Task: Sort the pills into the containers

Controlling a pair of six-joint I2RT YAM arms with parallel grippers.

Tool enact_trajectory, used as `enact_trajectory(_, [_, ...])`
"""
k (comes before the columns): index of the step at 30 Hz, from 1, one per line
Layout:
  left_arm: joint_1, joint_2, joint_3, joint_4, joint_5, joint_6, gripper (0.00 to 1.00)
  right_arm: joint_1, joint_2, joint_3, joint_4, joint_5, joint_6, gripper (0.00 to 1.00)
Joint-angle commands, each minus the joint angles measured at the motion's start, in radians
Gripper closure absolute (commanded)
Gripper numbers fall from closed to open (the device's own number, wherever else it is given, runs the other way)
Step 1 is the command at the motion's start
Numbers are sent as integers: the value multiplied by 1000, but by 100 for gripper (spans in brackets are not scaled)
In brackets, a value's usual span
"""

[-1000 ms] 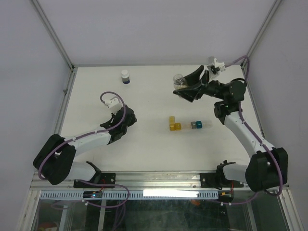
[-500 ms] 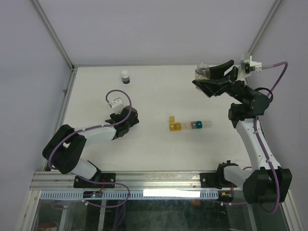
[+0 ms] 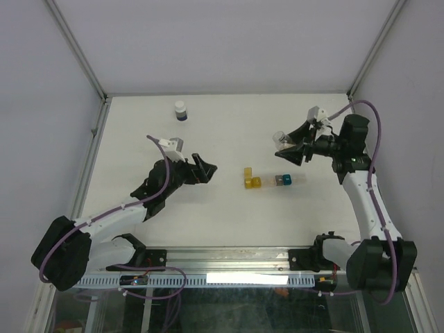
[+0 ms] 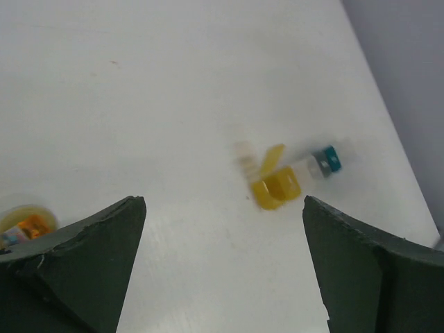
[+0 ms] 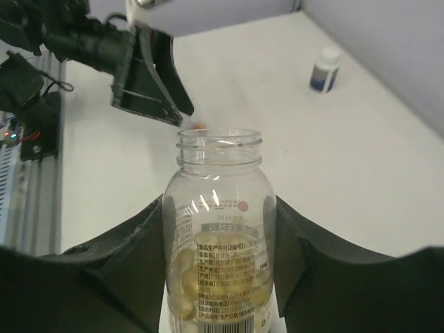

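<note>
The containers (image 3: 273,180) lie as a strip at centre right of the table, with a yellow end (image 3: 250,180), a teal cube (image 3: 283,180) and a clear end. The strip shows blurred in the left wrist view (image 4: 284,177). My right gripper (image 3: 290,148) is shut on a clear open-mouthed bottle (image 5: 218,229) holding yellowish pills, in the air just behind the strip. The bottle also shows in the top view (image 3: 281,139). My left gripper (image 3: 202,168) is open and empty, left of the strip; its fingers (image 4: 83,257) frame bare table.
A small white-capped, dark-bottomed bottle (image 3: 180,111) stands at the back left; it also shows in the right wrist view (image 5: 325,69). A small yellow dish with orange pieces (image 4: 24,223) lies by my left finger. Grey walls enclose the table.
My right arm has brought the clear bottle from the back right corner down and left, to just behind the strip. My left gripper has swung right toward the strip.
</note>
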Motion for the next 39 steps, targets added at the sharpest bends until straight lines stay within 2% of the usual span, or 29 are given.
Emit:
enact_trajectory(1, [3,-70,-190,557,501,127,1,16,162,107,-767,-95,-638,100])
enact_trajectory(3, [3,-61,-209,606,548,112,1,20,228,131,-858,50,-861,100])
enact_trajectory(5, [3,-37,-227,666,574,95,1,36,270,117,-874,130,-922,100])
enact_trajectory(10, [3,18,-232,685,568,97,1,193,264,22,-731,401,-868,100])
enact_trajectory(17, [3,-8,-251,624,451,138,1,306,345,15,-682,578,-850,100])
enact_trajectory(25, [3,-60,-265,556,343,169,1,373,445,70,-676,670,-825,100])
enact_trajectory(39, [3,-111,-286,495,271,193,1,448,537,153,-718,758,-806,100])
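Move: The right hand holds the pill bottle, lying roughly level with its mouth to the left. The open yellow container lies about 29 cm below that hand, 8 cm to its left and 3 cm back; its raised lid is some 4 cm farther out than the container, and the teal container is about 10 cm to the right of the yellow one. From the left hand, the yellow container is about 14 cm right, 5 cm back and 11 cm down; the amber bottle stands some 6 cm left, 1 cm ahead and 9 cm down. The right hand keeps its grip on the bottle and sinks about 25 cm towards the yellow container, fast at first and easing to a near stop, while the wrist tips some 50 degrees so that the bottle's mouth swings down and leftward to just above the yellow container. Meanwhile the left hand, fingers open and empty, swings back and right away from the amber bottle by about 6 cm each way, turning clockwise some 30 degrees, then drifts part of the way back. ##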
